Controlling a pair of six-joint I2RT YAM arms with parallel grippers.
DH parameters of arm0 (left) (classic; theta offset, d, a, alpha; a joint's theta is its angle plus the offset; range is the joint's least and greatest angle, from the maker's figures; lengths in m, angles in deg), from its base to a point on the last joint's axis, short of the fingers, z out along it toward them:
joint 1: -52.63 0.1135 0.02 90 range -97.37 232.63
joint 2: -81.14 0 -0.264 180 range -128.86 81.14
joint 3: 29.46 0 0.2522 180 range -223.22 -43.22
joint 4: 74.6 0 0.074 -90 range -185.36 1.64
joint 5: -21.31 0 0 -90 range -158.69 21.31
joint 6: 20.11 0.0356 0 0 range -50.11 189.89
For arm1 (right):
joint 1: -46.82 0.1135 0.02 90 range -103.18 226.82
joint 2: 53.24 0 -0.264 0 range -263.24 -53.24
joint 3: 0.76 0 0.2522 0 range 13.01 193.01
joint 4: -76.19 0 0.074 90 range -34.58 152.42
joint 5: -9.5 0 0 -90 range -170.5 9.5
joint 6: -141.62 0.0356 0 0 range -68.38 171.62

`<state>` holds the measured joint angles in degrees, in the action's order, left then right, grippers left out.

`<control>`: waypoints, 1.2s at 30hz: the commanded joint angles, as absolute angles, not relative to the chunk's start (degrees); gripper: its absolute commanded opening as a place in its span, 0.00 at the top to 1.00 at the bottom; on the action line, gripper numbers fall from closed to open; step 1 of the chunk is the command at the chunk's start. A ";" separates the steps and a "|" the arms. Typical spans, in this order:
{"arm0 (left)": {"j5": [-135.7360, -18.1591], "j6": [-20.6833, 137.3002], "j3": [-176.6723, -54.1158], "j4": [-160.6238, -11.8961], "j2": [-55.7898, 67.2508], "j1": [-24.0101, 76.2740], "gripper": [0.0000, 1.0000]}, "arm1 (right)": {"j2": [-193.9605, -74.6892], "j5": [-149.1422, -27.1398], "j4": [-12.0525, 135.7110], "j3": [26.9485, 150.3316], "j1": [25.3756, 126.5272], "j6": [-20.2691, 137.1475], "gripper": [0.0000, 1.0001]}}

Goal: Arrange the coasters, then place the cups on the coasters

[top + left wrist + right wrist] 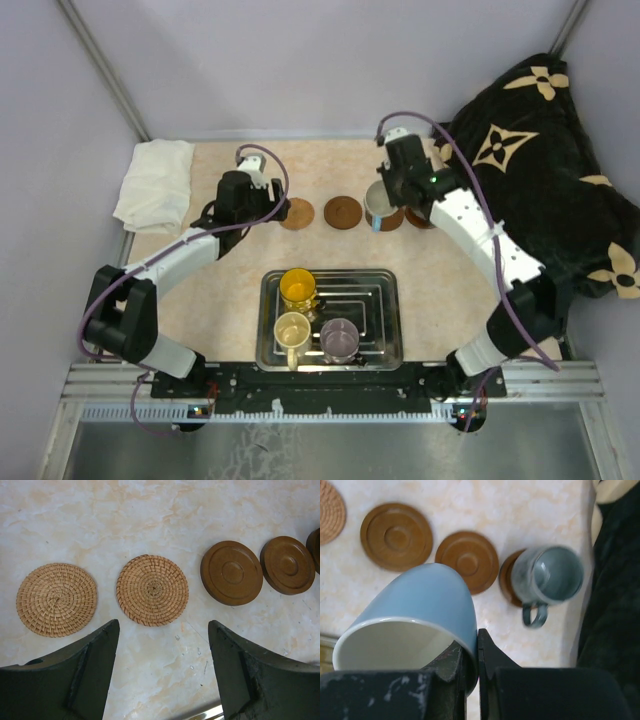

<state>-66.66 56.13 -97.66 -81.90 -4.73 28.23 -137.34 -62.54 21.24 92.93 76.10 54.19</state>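
Five coasters lie in a row: two woven [56, 599] [152, 590], then wooden ones [231, 572] [287, 564]. The last wooden coaster [506, 577] carries the grey-green cup [547, 575]. My right gripper [476, 640] is shut on the wall of the light-blue cup [420, 605], white inside, held tilted near the empty wooden coaster [467, 561]. From above this cup [381, 205] sits over the row's right part. My left gripper [164, 630] is open and empty, just in front of the woven coasters. The yellow [297, 287], cream [292, 330] and purple [340, 340] cups stand in the tray.
The steel tray [385, 285] lies at the near middle between the arm bases. A folded white cloth [155, 185] rests at the back left. A black blanket with beige flowers [540, 160] is heaped along the right side, close to the grey-green cup.
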 commanded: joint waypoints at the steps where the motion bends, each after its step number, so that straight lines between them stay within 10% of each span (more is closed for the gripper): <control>1: -65.11 55.05 -96.84 -78.80 -3.11 27.89 0.22 | -144.12 -78.56 27.36 104.36 65.74 39.26 1.00; 13: -60.57 55.83 -96.67 -79.27 -1.77 27.98 0.21 | -170.38 -108.52 6.26 139.55 52.75 22.38 1.00; 36: -60.37 55.52 -96.84 -79.00 -2.53 27.98 0.21 | -172.54 -88.91 6.14 132.61 58.70 22.91 1.00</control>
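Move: The right hand holds the light-blue cup by its rim; the coaster it is bound for, bare and brown, lies roughly 7 cm ahead, 1 cm to the left and 21 cm below. The grey cup stands about 7 cm ahead and 9 cm to the right, the other brown coaster 8 cm ahead and 11 cm to the left. From the left hand, the target coaster is some 24 cm to the right, 2 cm ahead and 16 cm down. Right hand, still pinching the cup, reaches about 15 cm forward, turning counter-clockwise, then sinks back towards the coaster. ##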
